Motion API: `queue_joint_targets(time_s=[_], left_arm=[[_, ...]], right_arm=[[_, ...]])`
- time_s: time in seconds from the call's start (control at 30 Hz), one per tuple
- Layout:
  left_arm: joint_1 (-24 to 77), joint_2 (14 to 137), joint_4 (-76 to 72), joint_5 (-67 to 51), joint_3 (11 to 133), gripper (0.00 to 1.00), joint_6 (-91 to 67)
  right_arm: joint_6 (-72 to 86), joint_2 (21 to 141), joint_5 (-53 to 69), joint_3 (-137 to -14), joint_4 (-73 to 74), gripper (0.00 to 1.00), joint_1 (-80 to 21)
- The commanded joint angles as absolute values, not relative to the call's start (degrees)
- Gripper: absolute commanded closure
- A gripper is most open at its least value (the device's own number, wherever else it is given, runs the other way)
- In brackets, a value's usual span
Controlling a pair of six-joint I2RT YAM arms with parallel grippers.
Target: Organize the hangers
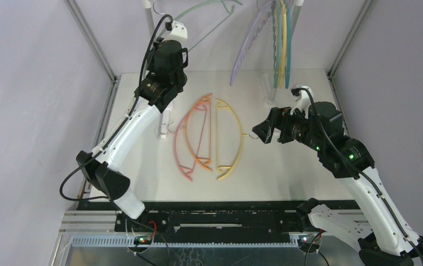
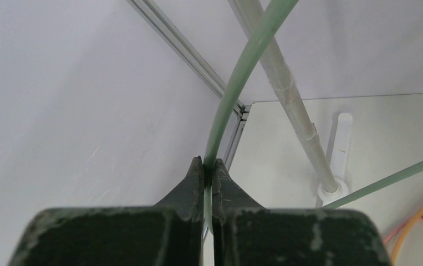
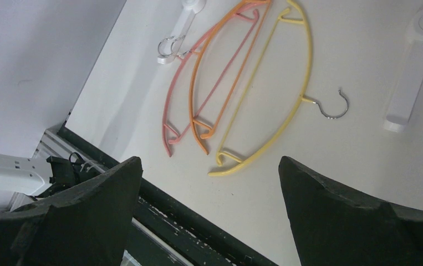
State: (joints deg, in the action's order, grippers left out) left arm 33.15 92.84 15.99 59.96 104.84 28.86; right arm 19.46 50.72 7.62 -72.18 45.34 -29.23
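My left gripper (image 1: 171,23) (image 2: 209,166) is raised at the back left, shut on the thin bar of a pale green hanger (image 1: 209,11) (image 2: 237,83). Three hangers lie flat mid-table: pink (image 1: 178,149) (image 3: 170,102), orange (image 1: 195,141) (image 3: 194,83) and yellow (image 1: 238,136) (image 3: 304,72). The yellow one's metal hook (image 3: 334,108) points right, toward my right gripper (image 1: 261,132) (image 3: 209,163). That gripper hovers open above the table with nothing between its fingers. Lilac (image 1: 248,50), yellow (image 1: 280,44) and teal (image 1: 288,47) hangers hang from the rail at the back right.
The rail's white post (image 2: 292,94) rises beside the green hanger. Its white feet (image 1: 164,123) (image 3: 411,83) rest on the table left and right of the flat hangers. A black strip (image 3: 198,221) runs along the table's near edge. Grey walls enclose both sides.
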Motion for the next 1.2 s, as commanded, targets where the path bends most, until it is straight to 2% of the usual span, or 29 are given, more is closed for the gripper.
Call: queue_joint_targets(time_s=[0.0,0.5,0.9,1.1,1.13,1.17], left_arm=[[32.3,93.8,12.6,57.9,109.7,1.0,25.4],[31.9,96.9,12.2,57.3,113.8,1.0,28.8],[30.9,104.8,26.1,50.8,121.0,1.0,23.0],[30.9,107.2,28.5,48.3,123.2,1.0,20.4],[30.9,107.2,29.0,46.9,123.6,0.97,19.7],[30.9,107.2,29.7,45.5,124.0,0.83,18.8]], right_arm=[[19.6,49.8,6.6,-74.4,43.2,0.0,-28.8],[19.2,50.3,7.6,-73.9,43.1,0.0,-27.8],[18.3,50.8,9.0,-73.9,43.6,0.0,-26.8],[18.4,51.1,9.5,-73.9,43.6,0.0,-26.5],[18.4,51.1,9.5,-73.9,43.6,0.0,-26.5],[18.4,51.2,9.3,-73.9,43.7,0.0,-26.5]])
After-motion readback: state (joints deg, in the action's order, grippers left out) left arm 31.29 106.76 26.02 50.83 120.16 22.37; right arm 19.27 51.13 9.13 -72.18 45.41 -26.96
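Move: Just above and ahead of the left hand, which already grips the green hanger by its curved bar, is the left end of the rack's rod: about 8 cm ahead, 2 cm right and 12 cm up. The left post's top stands roughly 8 cm ahead, 5 cm left and 12 cm up; the purple hanger hangs some 24 cm right and 8 cm ahead, about level in height. From the idle right hand, that rod spot lies about 29 cm ahead, 27 cm left and 23 cm up. Keeping the green hanger pinched, the left hand creeps forward a little and nearly pauses, then pushes on farther forward while swinging right, away from the left post, and sinking, to lay the hook over the rod. In all it goes about 6 cm forward, 4 cm right and 3 cm down, turning slightly clockwise, fingers still shut. ##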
